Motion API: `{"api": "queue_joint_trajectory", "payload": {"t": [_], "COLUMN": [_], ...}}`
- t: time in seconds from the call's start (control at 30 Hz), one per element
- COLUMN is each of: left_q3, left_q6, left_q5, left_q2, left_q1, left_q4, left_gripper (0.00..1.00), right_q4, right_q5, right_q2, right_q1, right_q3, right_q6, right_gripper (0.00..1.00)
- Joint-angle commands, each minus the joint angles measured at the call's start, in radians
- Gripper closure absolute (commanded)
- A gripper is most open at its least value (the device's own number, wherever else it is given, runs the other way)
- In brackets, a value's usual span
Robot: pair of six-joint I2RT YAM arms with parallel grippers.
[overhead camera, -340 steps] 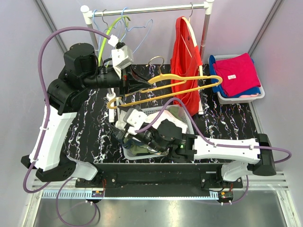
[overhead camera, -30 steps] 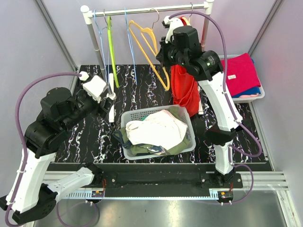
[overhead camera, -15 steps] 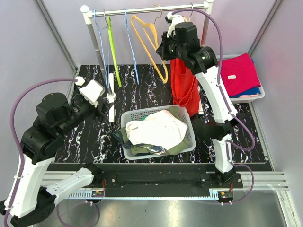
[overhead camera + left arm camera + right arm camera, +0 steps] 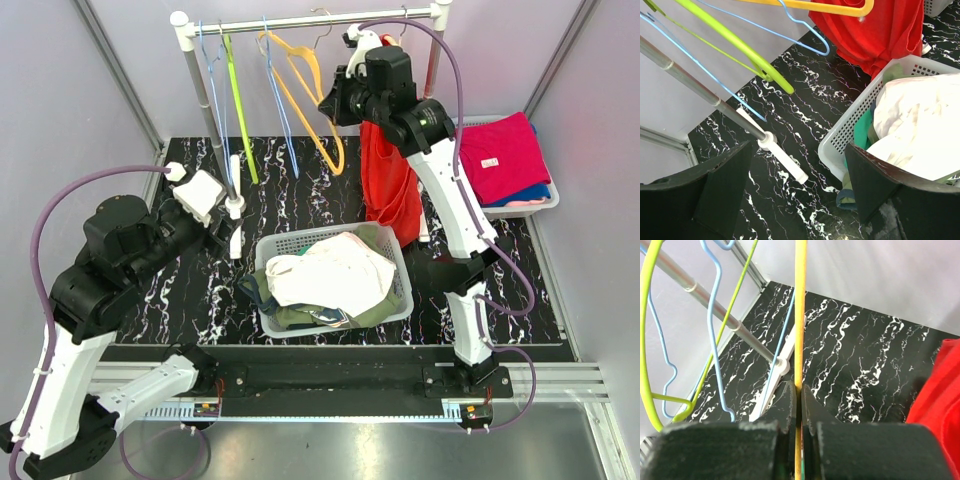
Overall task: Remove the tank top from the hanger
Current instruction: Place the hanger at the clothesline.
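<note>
A red tank top (image 4: pixel 390 185) hangs from the rail's right end; the hanger inside it is hidden behind my right arm. It also shows in the left wrist view (image 4: pixel 880 35) and at the right wrist view's edge (image 4: pixel 940 385). My right gripper (image 4: pixel 333 100) is raised near the rail, left of the tank top, shut on a bare yellow hanger (image 4: pixel 336 165). Up close, its fingers (image 4: pixel 800 390) pinch the yellow bar (image 4: pixel 800 315). My left gripper (image 4: pixel 225 225) hovers open and empty over the table, left of the basket (image 4: pixel 262 250); its view shows bare marble between its fingertips (image 4: pixel 797 185).
On the rail (image 4: pixel 300 20) hang a green hanger (image 4: pixel 240 110) and blue wire hangers (image 4: pixel 278 110). The white basket (image 4: pixel 840 145) holds white and green clothes. A bin (image 4: pixel 505 205) with red and blue clothes stands at the right. The rack's white foot (image 4: pixel 785 160) lies below my left gripper.
My right arm has carried the yellow hanger back toward the rail. The left arm has moved left and down, and its jaws have opened.
</note>
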Motion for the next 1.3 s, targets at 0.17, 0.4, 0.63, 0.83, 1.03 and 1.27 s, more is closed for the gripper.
{"api": "queue_joint_trajectory", "payload": {"t": [0.17,0.4,0.63,0.83,1.03,1.27], "left_q3": [0.008,0.003,0.003,0.005,0.003,0.003], "left_q6": [-0.004,-0.004,-0.007,-0.004,-0.009,-0.003], "left_q5": [0.008,0.007,0.01,0.004,0.007,0.002], "left_q2": [-0.006,-0.012,-0.01,-0.009,-0.003,-0.009], "left_q1": [0.004,0.004,0.004,0.004,0.004,0.004], "left_q4": [0.056,0.056,0.058,0.056,0.059,0.056], "left_gripper": [0.19,0.19,0.19,0.19,0.19,0.19], "right_q4": [0.098,0.101,0.112,0.069,0.066,0.04], "right_q5": [0.001,0.021,0.024,0.102,0.172,0.265], "right_q2": [0.036,0.053,0.069,0.011,-0.102,-0.22], "right_q1": [0.086,0.117,0.134,0.135,0.134,0.118], "right_q3": [0.017,0.022,0.04,-0.001,-0.047,-0.113], "right_q6": [-0.01,-0.019,-0.028,-0.088,-0.139,-0.19], "right_gripper": [1.0,1.0,1.0,0.69,0.44,0.33]}}
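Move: The right hand already grips the yellow hanger, hooked on the clothesline; the free stretch of rail it goes to is about 8 cm left, 8 cm ahead and 12 cm above. Just beyond hangs a blue hanger, 9 cm left and 5 cm ahead; a green hanger is some 16 cm left and 5 cm ahead; the red top is roughly 13 cm right and 5 cm ahead, lower. From the left hand, that stretch lies about 33 cm ahead, 10 cm right, 12 cm higher. Leftward, quickly and then easing, the right hand takes the gripped yellow hanger about 6 cm towards the blue and green hangers, its hook still on the rail, drawing back slightly. There the fingers open wide and let go, and the hand dips a little, then draws off right, back and about 4 cm up, fingers tilting slightly upward. ##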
